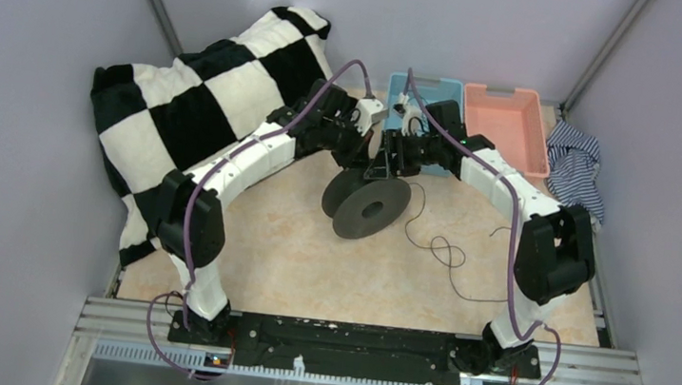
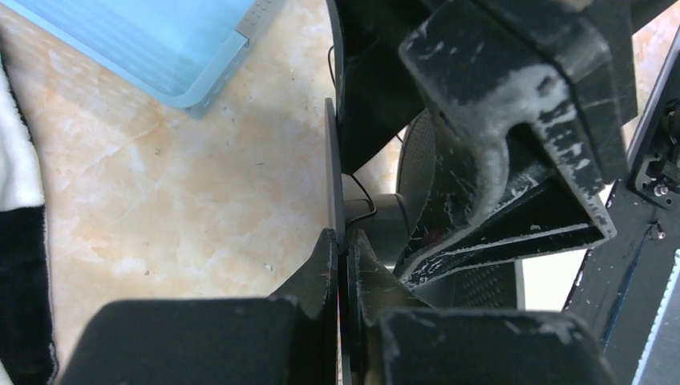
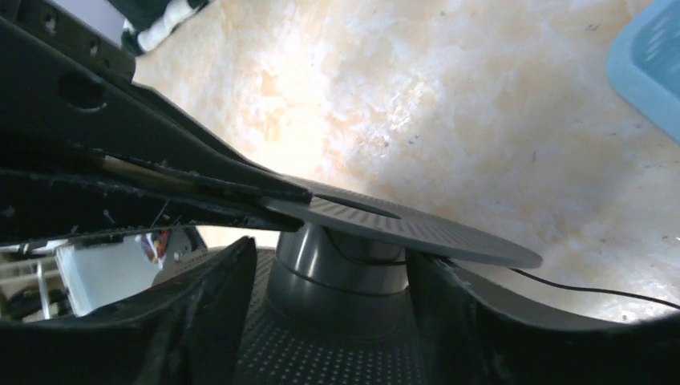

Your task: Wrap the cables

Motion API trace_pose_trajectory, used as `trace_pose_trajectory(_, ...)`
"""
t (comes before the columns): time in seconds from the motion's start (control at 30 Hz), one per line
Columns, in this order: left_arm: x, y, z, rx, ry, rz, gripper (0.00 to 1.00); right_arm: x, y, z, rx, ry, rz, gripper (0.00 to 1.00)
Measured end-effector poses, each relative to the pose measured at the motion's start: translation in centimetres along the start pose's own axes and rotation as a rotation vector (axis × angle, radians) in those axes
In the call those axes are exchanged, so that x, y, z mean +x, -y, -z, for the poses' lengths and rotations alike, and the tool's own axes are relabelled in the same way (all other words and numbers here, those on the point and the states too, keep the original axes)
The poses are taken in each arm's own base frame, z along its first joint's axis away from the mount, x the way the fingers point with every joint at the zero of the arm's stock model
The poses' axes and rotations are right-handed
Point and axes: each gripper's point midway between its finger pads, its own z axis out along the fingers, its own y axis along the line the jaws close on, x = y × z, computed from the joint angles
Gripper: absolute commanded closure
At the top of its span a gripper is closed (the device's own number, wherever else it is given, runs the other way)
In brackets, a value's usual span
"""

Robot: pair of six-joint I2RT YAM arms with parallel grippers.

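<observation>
A dark grey spool point(image 1: 369, 205) stands on its edge mid-table. A thin black cable point(image 1: 445, 253) trails from it in loops over the table to the right. My left gripper point(image 1: 358, 154) is shut on the rim of one thin flange point(image 2: 333, 168), pinched between both fingers point(image 2: 346, 241). My right gripper point(image 1: 388, 167) is open, its fingers point(image 3: 204, 309) straddling the spool's hub point(image 3: 341, 261) between the two flanges; a gap shows at the left finger. A turn of cable point(image 3: 377, 261) lies on the hub and runs off right point(image 3: 593, 291).
A black-and-white checked blanket point(image 1: 203, 102) covers the back left. A blue bin point(image 1: 443, 91) and a pink bin point(image 1: 509, 124) stand at the back. A striped cloth point(image 1: 574, 164) lies at the right edge.
</observation>
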Motion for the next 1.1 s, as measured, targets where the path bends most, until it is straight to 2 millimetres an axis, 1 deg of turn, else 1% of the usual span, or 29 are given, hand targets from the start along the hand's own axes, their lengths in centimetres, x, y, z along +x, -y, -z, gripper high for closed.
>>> trace_pose_trajectory(0.03, 0.0, 0.0, 0.0, 0.0, 0.0, 0.003, 1.0, 0.0, 0.2, 0.1, 0.017, -0.004, -0.01, 0.1)
trace_pose_trajectory(0.07, 0.0, -0.1, 0.1, -0.006, 0.001, 0.0, 1.0, 0.0, 0.4, 0.2, 0.036, -0.004, -0.015, 0.06)
trace_pose_trajectory(0.13, -0.1, -0.2, 0.1, -0.013, 0.001, -0.002, 1.0, -0.3, 0.8, 0.6, 0.078, 0.004, -0.015, 0.02)
trace_pose_trajectory(0.23, -0.1, -0.3, 0.2, -0.023, 0.002, -0.003, 1.0, -0.7, 1.7, 1.9, 0.164, 0.025, -0.018, 0.01)
trace_pose_trajectory(0.3, -0.2, -0.4, 0.3, -0.03, 0.002, -0.004, 1.0, -1.2, 2.2, 3.5, 0.23, 0.058, -0.021, 0.01)
trace_pose_trajectory(0.37, -0.3, -0.5, 0.4, -0.04, 0.004, -0.005, 1.0, -2.4, 2.7, 5.9, 0.288, 0.13, -0.025, 0.01)
trace_pose_trajectory(0.4, -0.4, -0.6, 0.6, -0.049, 0.007, -0.006, 1.0, -2.8, 3.2, 7.3, 0.316, 0.177, -0.037, 0.01)
trace_pose_trajectory(0.47, -0.8, -0.7, 1.2, -0.075, 0.018, -0.012, 1.0, -2.8, 4.8, 10.9, 0.381, 0.277, -0.085, 0.01)
trace_pose_trajectory(0.5, -1.2, -0.6, 1.7, -0.088, 0.029, -0.016, 1.0, -2.2, 6.1, 13.0, 0.432, 0.334, -0.123, 0.01)
trace_pose_trajectory(0.53, -1.7, -0.5, 2.2, -0.101, 0.042, -0.02, 1.0, -1.5, 7.2, 14.6, 0.482, 0.373, -0.151, 0.01)
trace_pose_trajectory(0.57, -2.3, -0.4, 2.9, -0.116, 0.063, -0.027, 1.0, -0.6, 8.2, 16.1, 0.533, 0.41, -0.174, 0.01)
trace_pose_trajectory(0.6, -3.0, -0.2, 3.8, -0.135, 0.092, -0.035, 1.0, 0.6, 8.6, 17.0, 0.564, 0.427, -0.187, 0.01)
trace_pose_trajectory(0.67, -4.5, 0.4, 5.9, -0.175, 0.16, -0.051, 1.0, 2.4, 8.4, 16.7, 0.561, 0.408, -0.185, 0.01)
trace_pose_trajectory(0.77, -6.8, 1.6, 9.5, -0.235, 0.265, -0.064, 1.0, 4.8, 8.5, 15.0, 0.549, 0.342, -0.182, 0.01)
trace_pose_trajectory(0.83, -7.9, 2.2, 11.5, -0.269, 0.325, -0.065, 1.0, 7.2, 8.7, 13.5, 0.556, 0.278, -0.165, 0.01)
trace_pose_trajectory(0.9, -8.9, 2.7, 13.3, -0.305, 0.39, -0.063, 1.0, 10.3, 8.5, 11.8, 0.554, 0.201, -0.129, 0.01)
trace_pose_trajectory(0.93, -9.2, 2.9, 14.0, -0.315, 0.411, -0.058, 1.0, 11.7, 8.6, 11.3, 0.558, 0.17, -0.114, 0.01)
trace_pose_trajectory(1.0, -9.4, 3.2, 14.9, -0.333, 0.44, -0.041, 1.0, 13.7, 8.7, 11.0, 0.572, 0.133, -0.09, 0.02)
trace_pose_trajectory(1.07, -9.6, 3.2, 15.4, -0.347, 0.453, -0.023, 1.0, 14.3, 9.2, 11.3, 0.602, 0.128, -0.082, 0.06)
trace_pose_trajectory(1.1, -9.6, 3.1, 15.4, -0.352, 0.455, -0.014, 1.0, 14.3, 9.4, 11.4, 0.614, 0.13, -0.075, 0.06)
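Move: The right hand, fingers half open between the spool's flanges, has the loop of loose cable on the table about 18 cm to its right, 7 cm back and 17 cm below. The spool's middle is roughly 8 cm below this hand, 4 cm back and 3 cm left; the blue basket lies about 26 cm ahead, 11 cm right and 14 cm down. From the left hand, pinching the left flange's top edge, the spool's middle is some 9 cm below, 3 cm back and 4 cm right, and the cable loop 22 cm right, 7 cm back, 19 cm down. Rightward and slightly up, the right hand comes free of the spool, its fingers spreading from half to wide open; after nearly 20 cm it turns down and back to hover above the cable loop. The left hand keeps its pinch on the flange and the cable end, and after a slow start lifts the spool 17 cm, drifting left and turning some 30 degrees, counter-clockwise and tipping up. ##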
